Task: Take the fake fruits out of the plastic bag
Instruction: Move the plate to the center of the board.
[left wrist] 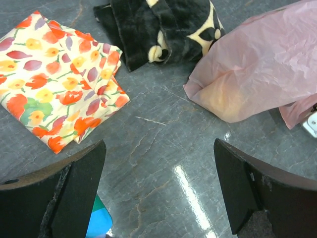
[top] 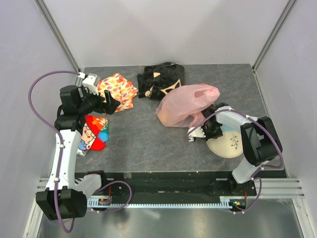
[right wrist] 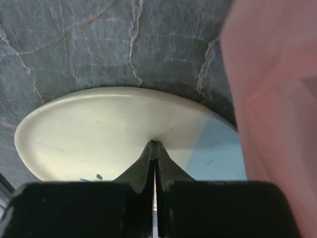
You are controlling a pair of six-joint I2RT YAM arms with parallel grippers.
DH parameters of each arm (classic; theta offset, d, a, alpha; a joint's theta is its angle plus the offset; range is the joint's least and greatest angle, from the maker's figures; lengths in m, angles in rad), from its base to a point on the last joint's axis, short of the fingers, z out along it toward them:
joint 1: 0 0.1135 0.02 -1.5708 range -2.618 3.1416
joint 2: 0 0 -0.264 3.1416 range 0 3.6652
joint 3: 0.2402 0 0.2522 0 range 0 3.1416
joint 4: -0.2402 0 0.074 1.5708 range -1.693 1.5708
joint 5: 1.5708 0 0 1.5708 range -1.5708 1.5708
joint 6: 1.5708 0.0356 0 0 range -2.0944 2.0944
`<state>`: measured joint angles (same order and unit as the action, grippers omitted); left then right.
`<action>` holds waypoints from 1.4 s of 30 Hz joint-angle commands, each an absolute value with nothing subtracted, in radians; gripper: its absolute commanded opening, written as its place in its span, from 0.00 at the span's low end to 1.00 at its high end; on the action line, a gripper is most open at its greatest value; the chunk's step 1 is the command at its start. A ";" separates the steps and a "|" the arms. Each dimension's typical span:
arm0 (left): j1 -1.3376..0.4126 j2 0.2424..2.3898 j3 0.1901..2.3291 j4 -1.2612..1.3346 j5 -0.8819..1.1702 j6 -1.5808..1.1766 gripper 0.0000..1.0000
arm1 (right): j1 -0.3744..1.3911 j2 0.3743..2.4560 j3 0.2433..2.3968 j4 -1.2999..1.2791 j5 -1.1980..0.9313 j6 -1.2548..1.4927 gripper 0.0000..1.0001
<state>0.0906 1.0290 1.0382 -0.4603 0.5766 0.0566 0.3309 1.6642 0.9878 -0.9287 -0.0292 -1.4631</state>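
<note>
The pink plastic bag [top: 185, 104] lies crumpled on the table at centre right, its handle hole on the far side. It also shows in the left wrist view [left wrist: 257, 69], where a yellowish shape shows dimly through it. The fake fruits themselves are hidden. My right gripper [top: 209, 129] is low at the bag's near right corner, above a white plate [top: 229, 145]. In the right wrist view it [right wrist: 154, 145] is shut, with a thin pink sliver in the slit and the bag [right wrist: 277, 89] right beside it. My left gripper [top: 111, 105] is open and empty, raised at the left.
An orange leaf-print cloth [top: 118, 89] lies at the back left and a black patterned cloth [top: 161, 79] at the back centre. A red-and-blue printed cloth [top: 94, 133] lies under my left arm. The plate's rim [right wrist: 99, 99] sits just beyond my right fingertips.
</note>
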 commanded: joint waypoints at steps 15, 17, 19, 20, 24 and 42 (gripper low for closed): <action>0.109 0.948 0.997 -0.410 0.607 0.043 0.96 | 0.756 1.839 1.141 -0.893 -0.173 -1.428 0.00; 0.107 0.939 0.993 -0.411 0.609 0.043 0.96 | 0.814 1.876 1.186 -0.894 -0.186 -1.399 0.00; 0.109 0.928 0.988 -0.410 0.614 0.041 0.96 | 0.848 1.928 1.262 -0.890 -0.196 -1.373 0.00; 0.107 0.927 0.988 -0.410 0.618 0.040 0.96 | 0.880 1.963 1.316 -0.885 -0.205 -1.364 0.00; 0.110 0.925 0.985 -0.403 0.626 0.022 0.96 | 0.939 2.048 1.448 -0.865 -0.222 -1.313 0.00; 0.020 1.129 1.230 -0.367 0.772 -0.012 0.99 | 0.824 1.728 1.635 -1.029 -0.339 -0.833 0.41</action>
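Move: The right fingertips are already down on the plate, a little left of its middle, which lies some 5 cm to their right, 3 cm back and 1 cm lower. The board's centre is roughly 23 cm left and 5 cm ahead; the plastic bag's middle stands about 14 cm left, 13 cm ahead, and the black cloth 29 cm left, 29 cm ahead. From the left hand the plate lies some 53 cm right, 9 cm back and 26 cm down. With its shut fingertips pressing on the plate's face, the right hand drags it left along the board, in front of the bag, for about 30 cm, staying level and speeding up midway while turning counter-clockwise some 25 degrees. At the end it tilts left side up, opens the fingers partway and lifts about 4 cm, coming free of the plate. ##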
